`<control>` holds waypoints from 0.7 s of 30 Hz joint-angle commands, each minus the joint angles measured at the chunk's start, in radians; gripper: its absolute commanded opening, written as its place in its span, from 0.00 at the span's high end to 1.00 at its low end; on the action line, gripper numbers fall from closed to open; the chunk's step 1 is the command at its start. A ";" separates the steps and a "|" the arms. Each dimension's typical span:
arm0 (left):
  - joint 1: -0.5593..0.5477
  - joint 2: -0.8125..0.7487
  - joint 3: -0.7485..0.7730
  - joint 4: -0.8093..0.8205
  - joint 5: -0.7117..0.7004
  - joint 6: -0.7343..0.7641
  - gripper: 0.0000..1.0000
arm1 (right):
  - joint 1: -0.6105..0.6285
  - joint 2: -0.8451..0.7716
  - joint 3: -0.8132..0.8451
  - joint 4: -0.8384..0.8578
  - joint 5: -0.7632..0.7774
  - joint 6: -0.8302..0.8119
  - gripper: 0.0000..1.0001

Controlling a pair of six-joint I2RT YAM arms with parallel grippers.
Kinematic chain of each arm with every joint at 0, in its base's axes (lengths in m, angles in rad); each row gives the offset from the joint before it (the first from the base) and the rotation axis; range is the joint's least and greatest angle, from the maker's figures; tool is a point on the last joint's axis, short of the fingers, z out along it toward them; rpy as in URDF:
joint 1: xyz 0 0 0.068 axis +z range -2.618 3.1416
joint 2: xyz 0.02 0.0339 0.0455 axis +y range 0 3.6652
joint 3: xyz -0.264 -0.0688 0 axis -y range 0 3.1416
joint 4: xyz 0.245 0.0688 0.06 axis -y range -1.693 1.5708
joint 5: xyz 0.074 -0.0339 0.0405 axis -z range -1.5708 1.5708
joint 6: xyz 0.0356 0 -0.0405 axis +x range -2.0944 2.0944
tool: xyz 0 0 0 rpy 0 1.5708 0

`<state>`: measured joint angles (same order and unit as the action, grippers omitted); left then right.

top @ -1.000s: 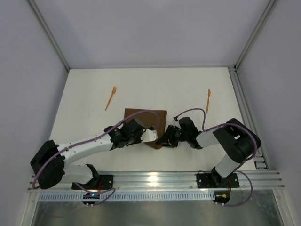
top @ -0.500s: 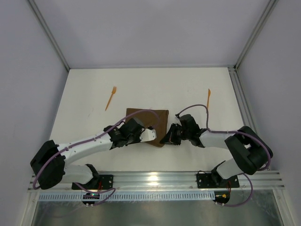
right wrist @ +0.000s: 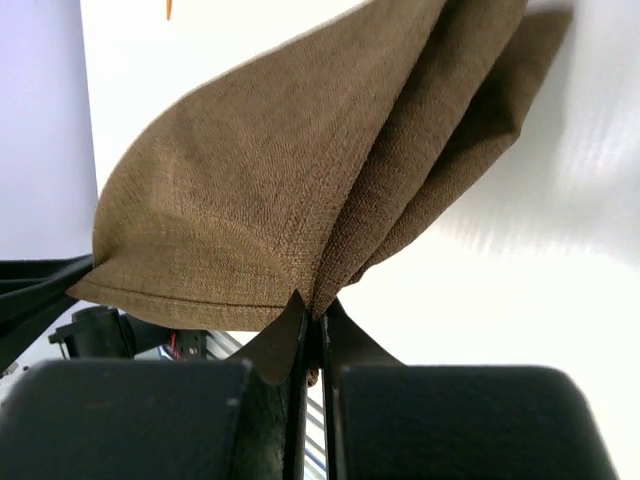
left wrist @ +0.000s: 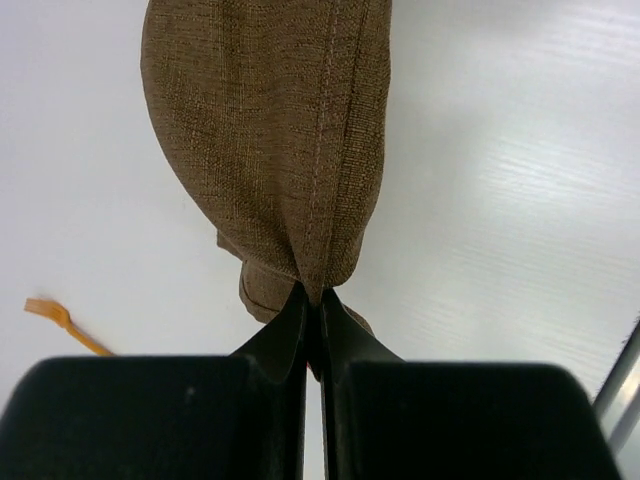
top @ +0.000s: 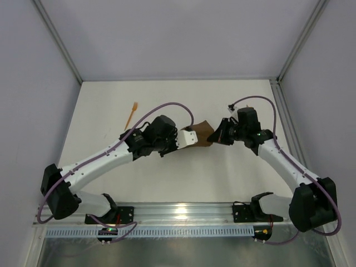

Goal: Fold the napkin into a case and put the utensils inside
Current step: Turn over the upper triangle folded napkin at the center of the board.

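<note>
The dark brown napkin (top: 202, 137) hangs bunched between my two grippers, lifted off the white table. My left gripper (top: 194, 139) is shut on its left corner, and the cloth hangs in folds from the jaws (left wrist: 280, 150). My right gripper (top: 213, 135) is shut on the opposite corner, with several layers fanning out from the pinch (right wrist: 300, 180). One orange utensil (top: 131, 114) lies on the table to the far left, also seen as an orange utensil (left wrist: 62, 320) in the left wrist view. An orange tip (right wrist: 168, 8) shows at the top of the right wrist view.
The enclosure's grey walls close in the table on the left, back and right. A metal rail (top: 183, 213) runs along the near edge by the arm bases. A slotted frame bar (top: 287, 130) runs down the right side.
The right gripper closed on the napkin's near corner. Both arms then raised the cloth off the table and carried it farther back, and it went from lying flat to hanging bunched.
</note>
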<state>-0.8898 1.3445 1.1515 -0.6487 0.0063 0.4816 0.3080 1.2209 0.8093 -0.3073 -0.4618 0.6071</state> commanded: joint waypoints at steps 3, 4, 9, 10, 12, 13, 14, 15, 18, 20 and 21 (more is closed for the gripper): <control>-0.005 0.103 0.178 -0.072 0.153 -0.080 1.00 | -0.186 -0.051 0.161 -0.333 -0.006 -0.228 0.97; -0.005 0.123 0.204 -0.078 0.171 -0.087 1.00 | -0.211 -0.050 0.177 -0.384 -0.012 -0.249 0.97; -0.005 0.206 0.344 -0.120 0.210 -0.115 1.00 | -0.366 -0.067 0.165 -0.392 -0.188 -0.289 0.97; -0.005 0.218 0.352 -0.118 0.208 -0.112 1.00 | -0.388 -0.063 0.168 -0.415 -0.222 -0.297 0.97; -0.006 0.234 0.370 -0.103 0.202 -0.106 1.00 | -0.402 -0.046 0.192 -0.455 -0.227 -0.343 0.97; -0.009 0.245 0.378 -0.094 0.202 -0.106 1.00 | -0.412 -0.040 0.205 -0.499 -0.210 -0.358 0.97; -0.012 0.275 0.385 -0.072 0.205 -0.107 1.00 | -0.438 -0.037 0.229 -0.519 -0.195 -0.372 0.97; -0.021 0.295 0.408 -0.060 0.216 -0.113 1.00 | -0.455 -0.041 0.243 -0.541 -0.175 -0.395 0.97; -0.050 0.398 0.496 -0.045 0.296 -0.155 1.00 | -0.510 -0.082 0.298 -0.604 -0.049 -0.406 0.97; -0.073 0.485 0.589 -0.052 0.360 -0.205 1.00 | -0.530 -0.106 0.344 -0.621 0.070 -0.405 0.97; -0.080 0.513 0.617 -0.049 0.380 -0.231 1.00 | -0.530 -0.119 0.364 -0.656 0.124 -0.409 0.97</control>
<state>-0.9436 1.7889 1.6722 -0.6926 0.2829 0.3344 -0.1970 1.1664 1.0760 -0.8822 -0.5579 0.2424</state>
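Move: The folded napkin hangs between both hands. Its middle lies about 9 cm to the left hand's right, 3 cm ahead and 5 cm below; from the right hand it is some 7 cm left, 1 cm back and 3 cm lower. The fork lies on the board roughly 22 cm ahead and 21 cm left of the left hand, 16 cm below. The knife is about 16 cm ahead and 20 cm right of the right hand, 13 cm down. Both hands keep their pinch on the napkin and carry it to the right together, about 14 cm each, rising some 3-4 cm early on, easing off midway and then speeding up again. The right hand nears the knife's side of the board, while both wrists turn clockwise, the left swinging its fingers some 20 degrees to point more to the right. ##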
